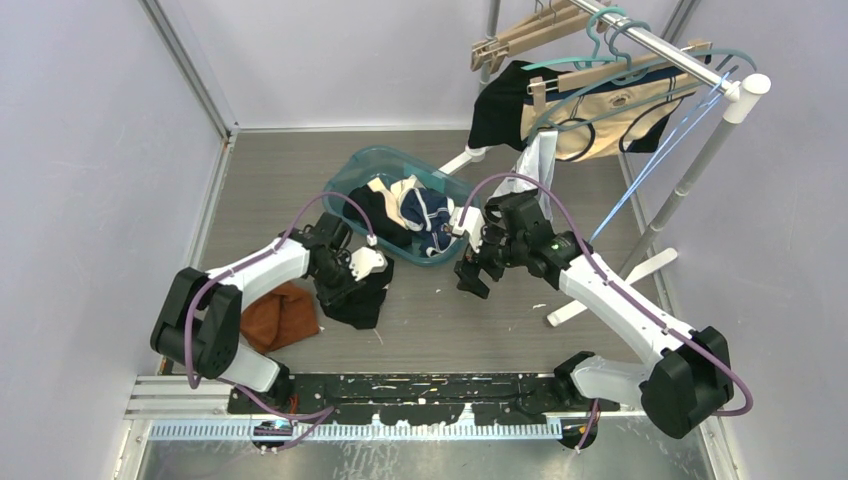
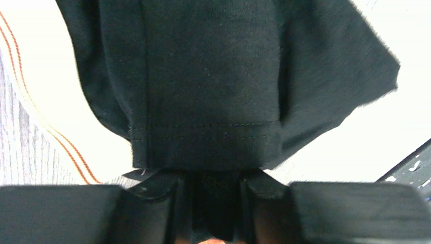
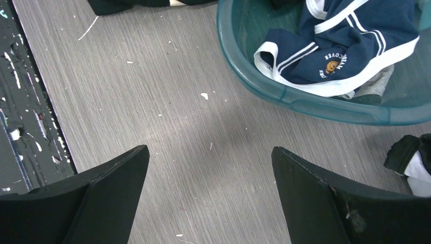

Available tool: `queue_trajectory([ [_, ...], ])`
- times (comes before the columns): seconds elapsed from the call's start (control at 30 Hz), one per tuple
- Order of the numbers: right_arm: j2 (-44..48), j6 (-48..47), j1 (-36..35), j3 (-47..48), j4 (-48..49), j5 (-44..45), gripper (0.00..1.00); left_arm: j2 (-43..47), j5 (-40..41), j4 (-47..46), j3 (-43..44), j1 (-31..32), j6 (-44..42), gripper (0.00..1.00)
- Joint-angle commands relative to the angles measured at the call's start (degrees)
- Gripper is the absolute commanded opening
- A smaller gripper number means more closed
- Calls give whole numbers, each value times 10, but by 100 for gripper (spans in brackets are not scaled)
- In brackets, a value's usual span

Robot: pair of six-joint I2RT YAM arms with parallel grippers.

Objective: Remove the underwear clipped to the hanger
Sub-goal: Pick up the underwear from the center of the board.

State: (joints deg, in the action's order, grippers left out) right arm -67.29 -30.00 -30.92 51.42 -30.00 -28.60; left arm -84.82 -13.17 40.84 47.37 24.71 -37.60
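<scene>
On the rack at the back right, cream-and-navy underwear [image 1: 600, 115] and a black pair [image 1: 498, 105] hang clipped to hangers [image 1: 590, 72]. My left gripper [image 1: 352, 285] is low over the table, left of the basin, on a piece of black underwear [image 1: 362, 305] lying there. In the left wrist view its fingers [image 2: 157, 189] are closing on that black cloth [image 2: 211, 91], which fills the gap at my left gripper [image 2: 211, 178]. My right gripper [image 1: 470, 275] hovers open over bare table beside the basin, nothing between the fingertips of my right gripper [image 3: 210, 152].
A teal basin [image 1: 350, 175] holding several pieces of underwear stands mid-table; its rim [image 3: 305, 104] and a navy pair [image 3: 345, 46] show in the right wrist view. A brown cloth [image 1: 280, 315] lies by the left arm. The rack's white feet [image 1: 600, 290] rest on the right.
</scene>
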Motion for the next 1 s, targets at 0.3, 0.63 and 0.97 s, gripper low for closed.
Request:
queue_trajectory([
  [0.3, 22, 3, 15, -1, 32, 4, 96, 75, 4, 125, 57, 2, -19, 0],
  [0.63, 28, 6, 27, -1, 34, 2, 96, 163, -1, 249, 181, 3, -44, 0],
  [0.97, 34, 11, 37, -3, 37, -3, 96, 194, -37, 251, 312, 3, -25, 0],
])
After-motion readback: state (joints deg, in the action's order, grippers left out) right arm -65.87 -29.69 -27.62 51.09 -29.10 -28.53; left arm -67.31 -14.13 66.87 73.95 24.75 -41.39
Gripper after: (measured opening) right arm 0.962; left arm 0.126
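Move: The black underwear lies flat under the left hand, already between the half-closed fingers at its left part. Its middle is about 3 cm right of and 1 cm ahead of the hand, some 1 cm below. The brown cloth is roughly 13 cm left and 4 cm back at about that level; the teal basket's middle is about 18 cm ahead, 12 cm right and 3 cm above. From the right hand, the underwear is some 22 cm left, 3 cm back and 13 cm below. Close the left fingers the rest of the way on the bunched left part of the black underwear and keep that pinch. Raise the left gripper off the board, slowly at first and then faster, about 19 cm nearly straight up, letting the fingers swing some 15 to 20 degrees forward as it rises. ##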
